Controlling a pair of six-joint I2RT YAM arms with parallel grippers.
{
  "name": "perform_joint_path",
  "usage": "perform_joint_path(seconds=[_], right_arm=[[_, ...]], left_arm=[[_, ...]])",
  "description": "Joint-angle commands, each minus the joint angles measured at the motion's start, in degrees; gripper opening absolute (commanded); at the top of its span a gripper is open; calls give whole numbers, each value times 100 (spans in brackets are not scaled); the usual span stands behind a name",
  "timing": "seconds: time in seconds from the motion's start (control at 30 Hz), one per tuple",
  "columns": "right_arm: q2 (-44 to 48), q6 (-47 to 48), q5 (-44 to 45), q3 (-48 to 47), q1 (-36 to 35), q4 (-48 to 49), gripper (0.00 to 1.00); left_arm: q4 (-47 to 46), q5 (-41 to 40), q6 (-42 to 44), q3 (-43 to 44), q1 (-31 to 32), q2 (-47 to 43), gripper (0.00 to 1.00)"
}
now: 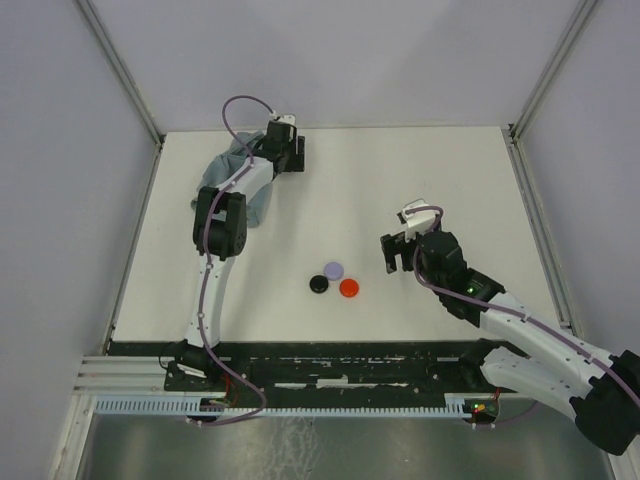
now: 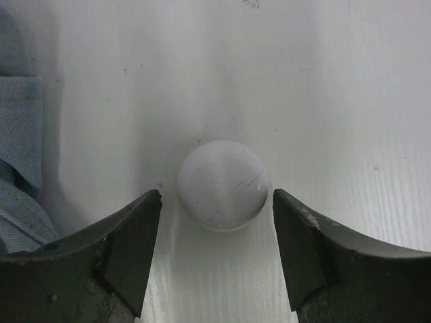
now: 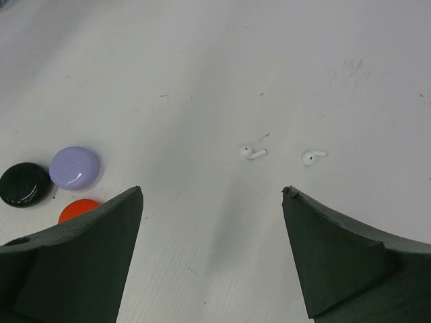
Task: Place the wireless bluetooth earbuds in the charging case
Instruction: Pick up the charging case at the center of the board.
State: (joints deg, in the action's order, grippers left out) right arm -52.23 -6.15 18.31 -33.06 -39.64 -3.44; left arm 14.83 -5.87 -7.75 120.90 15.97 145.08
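Two white earbuds lie apart on the white table, a little ahead of my right gripper. That gripper is open and holds nothing. Toward the far side of the table, a little left of the middle, my left gripper is open. Its fingertips stand on either side of a closed white round case with a thin seam, and a gap shows on each side. In the top view the gripper hides this case, and the earbuds are too small to make out.
Three round discs lie together mid-table: lavender, black and red, left of my right gripper. A blue-grey denim cloth lies bunched beside the left gripper. Walls enclose the table.
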Motion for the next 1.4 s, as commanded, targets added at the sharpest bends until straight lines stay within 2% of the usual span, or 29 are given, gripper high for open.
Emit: perform_joint_path(seconds=[0.0, 0.2, 0.37, 0.47, 0.63, 0.83, 0.97, 1.1, 1.23, 1.37], right_arm=[[-53, 12, 117, -60, 24, 231, 93], [-136, 3, 90, -86, 25, 234, 93], [-231, -13, -24, -119, 16, 232, 93], [-319, -50, -223, -131, 25, 280, 93], [-551, -181, -597, -153, 26, 422, 93], [-721, -196, -994, -238, 66, 506, 93], [-708, 72, -1383, -227, 77, 629, 93], [-646, 528, -1841, -95, 79, 1007, 92], [-589, 1484, -2797, -19, 76, 1280, 91], [-463, 2498, -3359, -119, 79, 1232, 91]], left_arm=[[-146, 305, 75, 337, -83, 99, 71], [-144, 483, 183, 226, -94, 16, 59], [-167, 899, 54, -255, -86, -323, 47], [-323, 1169, -96, -837, -42, -832, 47], [-773, 1557, -390, -2296, 82, -1887, 46], [-871, 2218, -764, -3522, 258, -2965, 45], [-759, 2830, -828, -4056, 334, -3483, 46], [-196, 3471, -798, -4150, 432, -3842, 45], [509, 3788, -514, -4129, 597, -4225, 46], [1059, 4129, -385, -4084, 740, -4552, 46]])
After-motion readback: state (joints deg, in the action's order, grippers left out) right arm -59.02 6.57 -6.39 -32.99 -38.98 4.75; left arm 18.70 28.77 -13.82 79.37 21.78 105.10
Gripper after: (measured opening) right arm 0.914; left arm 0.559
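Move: Just beneath the left hand's pads, about 1 cm lower, sits the white charging case; the denim cloth's middle is some 16 cm to the case's left and 7 cm nearer the base. From the right hand the white case lies roughly 35 cm ahead, 28 cm left and 15 cm below. At that same depth under the right hand are the purple case, level and 17 cm left, the red one 13 cm left and 5 cm back, and the black one 20 cm left and 4 cm back. Closing on the white charging case, the left fingers pinch it by its sides, then the hand draws it back about 23 cm, lifting some 10 cm and bearing right, turning clockwise as it goes. The right hand, open and empty, first sinks a few centimetres, then swings about 7 cm left towards the oncoming case, rising again and turning roughly 30 degrees counter-clockwise. ##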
